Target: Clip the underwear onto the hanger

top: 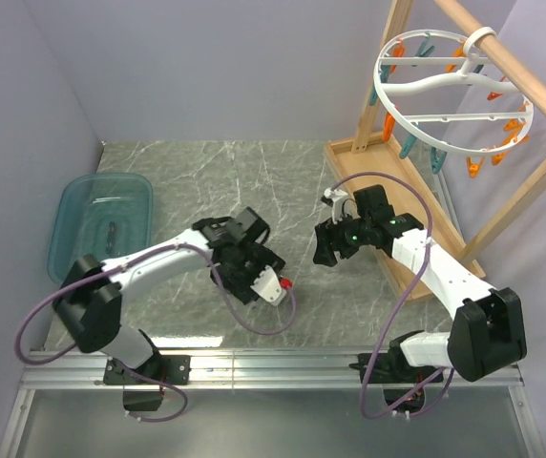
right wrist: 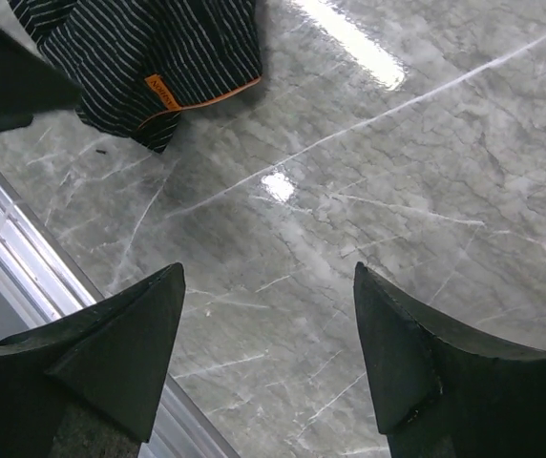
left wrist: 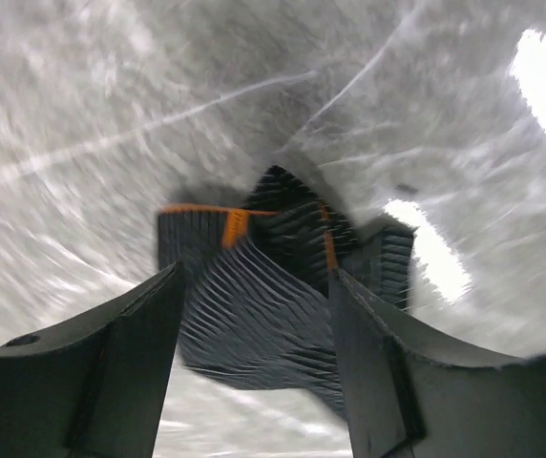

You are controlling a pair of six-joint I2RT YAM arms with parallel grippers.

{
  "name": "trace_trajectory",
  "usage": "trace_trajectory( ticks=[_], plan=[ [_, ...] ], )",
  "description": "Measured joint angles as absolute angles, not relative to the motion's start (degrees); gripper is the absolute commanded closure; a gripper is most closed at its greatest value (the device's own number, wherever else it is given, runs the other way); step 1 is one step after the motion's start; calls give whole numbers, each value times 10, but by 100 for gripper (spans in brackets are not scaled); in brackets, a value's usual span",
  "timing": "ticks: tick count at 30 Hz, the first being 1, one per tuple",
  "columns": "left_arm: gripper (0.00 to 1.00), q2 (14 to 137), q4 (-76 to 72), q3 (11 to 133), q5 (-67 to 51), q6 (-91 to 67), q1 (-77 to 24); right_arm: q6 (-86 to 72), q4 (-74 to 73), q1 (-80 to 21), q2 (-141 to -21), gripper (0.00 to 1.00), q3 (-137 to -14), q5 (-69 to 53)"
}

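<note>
The underwear [left wrist: 254, 315] is black, finely striped fabric with orange trim, lying crumpled on the marble table. My left gripper [left wrist: 254, 279] hovers just over it, open, with the cloth showing in the gap between its fingers and not pinched. Seen from the top, that gripper [top: 251, 267] covers most of the garment. My right gripper [right wrist: 268, 272] is open over bare table, holding nothing, to the right of the underwear [right wrist: 149, 57]; from above it [top: 328, 246] is at mid-table. The white round hanger [top: 450, 91] hangs at the top right, carrying orange and teal clothespins.
A wooden frame rack [top: 531, 181] holds the hanger, its base [top: 349, 153] resting on the table's right side. A teal plastic bin [top: 101, 224] sits at the left. The metal rail [right wrist: 25, 248] marks the table's near edge.
</note>
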State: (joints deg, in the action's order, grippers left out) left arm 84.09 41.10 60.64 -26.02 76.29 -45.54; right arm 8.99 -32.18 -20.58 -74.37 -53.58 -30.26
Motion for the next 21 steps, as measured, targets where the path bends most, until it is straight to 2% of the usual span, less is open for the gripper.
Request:
trace_trajectory(
  ticks=[6, 15, 17, 19, 21],
  plan=[
    [37, 935, 497, 717, -171, 878, -521, 79, -322, -162, -744, 22, -536, -319],
    [44, 993, 552, 730, -91, 923, -543, 73, -325, -132, -734, 22, -536, -330],
    [64, 1004, 557, 730, -79, 919, -545, 73, -326, -131, -730, 22, -536, -331],
    [79, 1023, 565, 736, -71, 908, -547, 73, -326, -130, -727, 22, -536, -333],
    [83, 1040, 577, 751, -69, 896, -547, 73, -326, -128, -721, 22, -534, -333]
  ],
)
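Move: The underwear lies loose on the table, its middle some 6 cm below the left hand, about 4 cm to its left and 1 cm farther out. The teal basin stands about 38 cm to the left hand's left and 12 cm farther out, the wooden stand's tray about 36 cm to its right and 14 cm farther out. From the right hand, the underwear is about 20 cm left, 5 cm nearer the base and 9 cm below. Fingertips of the left hand pinch the underwear close beside the orange waistband label, closing from about two-thirds open after a sideways swing of 2 to 3 cm right and back, then about 5 cm down. As it sinks, the wrist rolls some 30 degrees to point the fingers nearly straight down, also twisting clockwise. The right hand, still open and empty, backs off about 3 cm to the right, also easing a little forward and up. ##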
